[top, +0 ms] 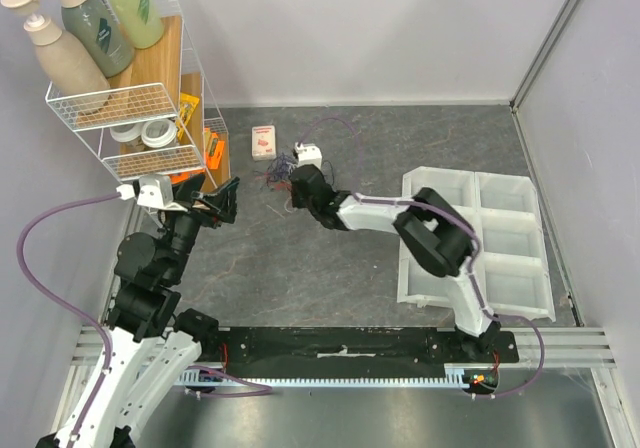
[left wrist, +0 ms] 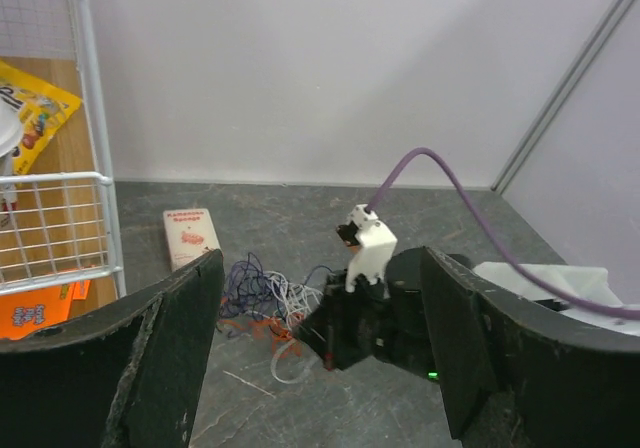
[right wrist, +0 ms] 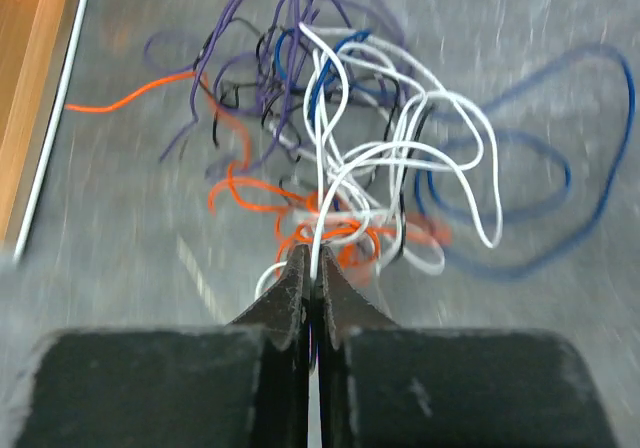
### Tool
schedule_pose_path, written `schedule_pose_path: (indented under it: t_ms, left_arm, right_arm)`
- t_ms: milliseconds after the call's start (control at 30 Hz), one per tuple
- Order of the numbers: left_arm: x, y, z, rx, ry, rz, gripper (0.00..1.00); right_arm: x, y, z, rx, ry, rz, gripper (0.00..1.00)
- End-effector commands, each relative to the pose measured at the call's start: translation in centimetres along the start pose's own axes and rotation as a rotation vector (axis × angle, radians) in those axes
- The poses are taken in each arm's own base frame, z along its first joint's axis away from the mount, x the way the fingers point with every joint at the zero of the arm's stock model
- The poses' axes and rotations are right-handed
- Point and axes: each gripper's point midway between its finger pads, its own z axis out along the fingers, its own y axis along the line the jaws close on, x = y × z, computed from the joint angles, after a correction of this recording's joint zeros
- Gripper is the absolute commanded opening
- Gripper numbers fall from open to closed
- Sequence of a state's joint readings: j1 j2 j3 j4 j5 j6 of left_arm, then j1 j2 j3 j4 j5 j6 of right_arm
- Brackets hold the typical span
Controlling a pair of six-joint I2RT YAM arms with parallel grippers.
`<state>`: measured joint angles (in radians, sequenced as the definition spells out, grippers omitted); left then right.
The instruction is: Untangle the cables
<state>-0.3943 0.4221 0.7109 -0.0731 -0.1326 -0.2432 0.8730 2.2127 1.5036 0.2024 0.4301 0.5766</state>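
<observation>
The cables [top: 272,176] lie in one tangled heap of purple, dark blue, orange and white strands on the grey table, left of centre. My right gripper [top: 296,190] reaches into the near side of the heap. Its jaws [right wrist: 313,260] are shut on a white cable [right wrist: 318,236] that rises out of them into the knot [right wrist: 340,158]. My left gripper [top: 222,203] hangs open to the left of the heap, clear of it. The left wrist view looks between its spread fingers [left wrist: 322,260] at the tangle [left wrist: 262,293] and the right gripper [left wrist: 345,333] beyond.
A wire rack [top: 130,98] with bottles, white-lidded tubs and packets stands at the back left. A small white-and-red box [top: 264,142] lies just behind the heap. A white compartment tray [top: 480,238] sits on the right. Walls close in the table.
</observation>
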Motion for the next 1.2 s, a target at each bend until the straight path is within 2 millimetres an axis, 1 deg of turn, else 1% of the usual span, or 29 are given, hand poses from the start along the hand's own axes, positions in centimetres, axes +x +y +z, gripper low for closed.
schedule_pose_path:
  t_ms: [0, 33, 67, 133, 167, 200, 233, 267, 300, 333, 367, 433, 500, 567, 600, 633, 700, 800, 867, 933, 1000, 1033, 1100, 1167]
  left_arm:
    - [0.9, -1.8, 0.9, 0.090, 0.041, -0.039, 0.84]
    - [1.3, -2.2, 1.1, 0.113, 0.060, -0.039, 0.84]
    - [1.8, -2.9, 1.3, 0.148, 0.087, -0.045, 0.84]
    - [2.7, -4.1, 1.7, 0.213, 0.135, -0.050, 0.84]
    - [3.2, -4.8, 1.8, 0.248, 0.162, -0.053, 0.84]
    - [3.7, -5.4, 1.9, 0.281, 0.186, -0.058, 0.84]
    - [4.1, -5.9, 2.1, 0.309, 0.210, -0.062, 0.86]
    - [4.7, -6.5, 2.1, 0.348, 0.237, -0.065, 0.88]
    - [5.2, -7.1, 2.2, 0.383, 0.265, -0.071, 0.89]
    - [5.8, -7.7, 2.2, 0.419, 0.294, -0.076, 0.89]
    - [6.2, -8.3, 2.2, 0.453, 0.318, -0.084, 0.89]
    - [7.2, -9.0, 2.3, 0.498, 0.371, -0.107, 0.89]
    - [8.2, -9.8, 2.2, 0.552, 0.423, -0.129, 0.86]
    - [9.3, -10.1, 2.4, 0.568, 0.472, -0.150, 0.83]
    - [9.9, -10.0, 2.7, 0.561, 0.498, -0.163, 0.79]
    - [10.4, -9.9, 2.8, 0.552, 0.519, -0.171, 0.76]
    - [12.0, -9.5, 3.3, 0.518, 0.582, -0.192, 0.71]
    - [13.8, -9.1, 3.7, 0.484, 0.652, -0.227, 0.65]
    - [14.9, -9.2, 3.8, 0.480, 0.693, -0.244, 0.63]
    - [16.0, -9.2, 3.9, 0.465, 0.725, -0.255, 0.63]
    - [17.1, -9.2, 3.9, 0.443, 0.754, -0.264, 0.63]
    - [17.8, -9.3, 3.8, 0.437, 0.775, -0.271, 0.61]
    - [19.5, -9.5, 3.6, 0.420, 0.834, -0.318, 0.54]
    - [20.8, -10.8, 3.0, 0.469, 0.900, -0.374, 0.51]
  right_arm:
    - [-0.6, 2.7, -8.3, -0.317, 0.113, -0.092, 0.00]
    - [0.7, 2.7, -10.2, -0.378, 0.165, -0.115, 0.00]
    - [1.5, 2.8, -12.1, -0.435, 0.195, -0.114, 0.00]
    - [3.7, 2.0, -15.6, -0.510, 0.242, -0.082, 0.00]
    - [4.2, 2.1, -17.3, -0.565, 0.257, -0.073, 0.00]
    - [4.6, 1.7, -18.6, -0.582, 0.268, -0.063, 0.00]
    - [4.9, 1.4, -19.8, -0.599, 0.272, -0.054, 0.02]
    - [5.2, 1.0, -20.9, -0.612, 0.269, -0.041, 0.07]
    - [5.0, 0.6, -21.9, -0.621, 0.254, -0.032, 0.15]
    - [5.9, -0.2, -22.5, -0.610, 0.266, -0.023, 0.22]
    - [6.3, -0.7, -22.9, -0.603, 0.267, -0.015, 0.30]
    - [6.1, -1.3, -23.0, -0.576, 0.250, -0.001, 0.39]
    - [6.0, -1.5, -23.0, -0.560, 0.249, 0.003, 0.50]
    - [6.3, -2.0, -22.7, -0.532, 0.246, 0.016, 0.57]
    - [6.1, -2.0, -22.5, -0.527, 0.230, 0.028, 0.59]
    - [6.2, -2.2, -22.2, -0.510, 0.230, 0.039, 0.59]
    - [6.3, -2.5, -21.7, -0.472, 0.234, 0.066, 0.59]
    - [6.7, -2.8, -21.0, -0.421, 0.252, 0.125, 0.49]
    - [7.1, -3.0, -20.8, -0.402, 0.269, 0.159, 0.47]
    - [7.4, -3.7, -20.7, -0.357, 0.265, 0.207, 0.47]
    - [7.5, -4.4, -20.8, -0.323, 0.248, 0.245, 0.50]
    - [7.6, -4.7, -20.9, -0.308, 0.242, 0.262, 0.52]
    - [7.8, -5.1, -20.8, -0.284, 0.238, 0.272, 0.54]
    - [8.3, -5.5, -20.8, -0.261, 0.257, 0.259, 0.57]
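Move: The tangle of cables lies just ahead of the right hand, about 4 cm farther out, neither left nor right, and about 1 cm lower; its fingers are already shut on a white strand. Beyond the tangle, the small packet sits some 12 cm ahead and 6 cm left of that hand; the wire rack stands roughly 23 cm left and 2 cm ahead, rising some 12 cm higher at its middle. From the left hand the tangle is about 22 cm ahead, 13 cm right and 31 cm below. Fast back towards its base and rightwards, the right hand drags the white strand and tangle over the table, about 20 cm back and 10 cm right, rising some 4 cm on the way; its fingers open halfway and let go, then it sinks again, tipping down. The left hand swings right and down, about 15 cm each, towards the tangle, turning clockwise, pitching down some 40 degrees and partly closing. ##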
